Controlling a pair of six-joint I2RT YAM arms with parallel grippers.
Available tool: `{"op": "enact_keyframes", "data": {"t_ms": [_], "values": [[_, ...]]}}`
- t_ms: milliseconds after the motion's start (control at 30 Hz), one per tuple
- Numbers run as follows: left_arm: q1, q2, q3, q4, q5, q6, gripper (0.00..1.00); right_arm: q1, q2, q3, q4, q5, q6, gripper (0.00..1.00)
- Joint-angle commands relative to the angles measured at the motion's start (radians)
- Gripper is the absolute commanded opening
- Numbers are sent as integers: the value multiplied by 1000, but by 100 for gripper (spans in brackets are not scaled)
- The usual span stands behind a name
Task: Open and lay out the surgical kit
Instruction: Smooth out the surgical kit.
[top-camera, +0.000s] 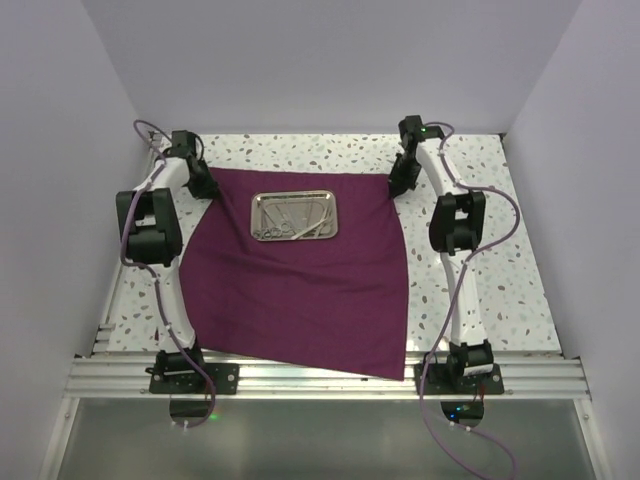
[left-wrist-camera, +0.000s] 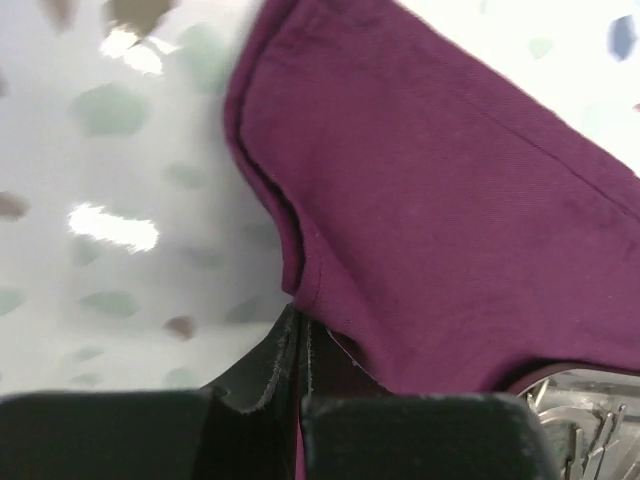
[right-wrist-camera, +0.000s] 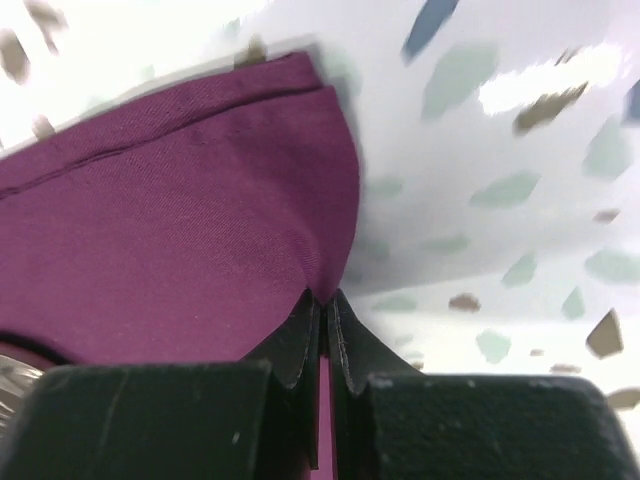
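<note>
The surgical kit's maroon cloth lies spread over the speckled table. On its far half rests a shiny steel tray holding thin silver instruments. My left gripper is shut on the cloth's far left corner; in the left wrist view the cloth is pinched between the black fingertips. My right gripper is shut on the far right corner; the right wrist view shows the cloth caught at the gripper. A bit of the tray shows at the left wrist view's lower right.
White walls enclose the table on three sides. An aluminium rail runs along the near edge with both arm bases bolted to it. Purple cables loop near the right base.
</note>
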Motion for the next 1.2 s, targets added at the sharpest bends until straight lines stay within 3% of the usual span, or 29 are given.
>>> {"op": "enact_keyframes", "data": {"t_ms": [0, 167, 400, 467, 567, 667, 700, 767, 800, 833, 867, 967, 1000, 1067, 1167], "values": [[-52, 66, 142, -40, -12, -74, 0, -83, 68, 35, 262, 86, 25, 0], [-89, 135, 285, -87, 2, -133, 0, -125, 116, 136, 343, 99, 58, 0], [-97, 209, 486, -187, 1, -142, 0, -145, 91, 72, 390, 96, 111, 0], [-99, 171, 443, -198, -24, -122, 0, -143, 51, -21, 406, 98, 104, 0], [-97, 50, 229, -141, -67, -111, 0, -143, -18, -108, 434, 116, 74, 0], [-97, -37, 31, -101, -73, -113, 0, -143, -35, -92, 416, 127, 43, 0], [-97, -44, -23, -98, -75, -113, 0, -143, -35, -81, 396, 129, 29, 3], [-99, -51, -54, -119, -113, -117, 0, -145, -50, -60, 380, 133, 20, 28], [-99, -44, -55, -136, -119, -118, 10, -143, -60, -60, 377, 136, 11, 72], [-97, -34, -49, -157, -125, -118, 21, -145, -70, -60, 376, 139, 6, 90], [-99, -32, -46, -197, -143, -116, 48, -143, -101, -63, 373, 142, 3, 98], [-97, -93, -86, -225, -206, -110, 81, -143, -170, -75, 361, 142, -14, 98], [-97, -124, -127, -224, -231, -107, 86, -143, -196, -89, 359, 135, -17, 98], [-97, -208, -158, -216, -290, -90, 96, -131, -247, -161, 374, 119, -20, 98], [-99, -294, -181, -242, -299, -76, 97, -88, -343, -266, 374, 106, -20, 98]]}}
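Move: Both hands already pinch the surgical kit's cloth just behind its far corners. The right hand's corner lies about 4 cm ahead and 1 cm to its left, and the table's far edge roughly 17 cm straight ahead. The steel tray sits some 29 cm left and 7 cm back. From the left hand, its corner is about 7 cm straight ahead, the far table edge 17 cm straight ahead, the tray 24 cm right and 7 cm back; everything lies barely below the hands. Still pinching the cloth, both hands drag it forward and to the right, the right about 10 cm out, tipping its fingers some 20 degrees towards its base, the left about 7 cm out and lifting slightly. The right then opens, lets go and rises about 5 cm, easing back; the left first draws back and down some 9 cm, then opens, releases its pinch and backs off farther, shifting a little left. ##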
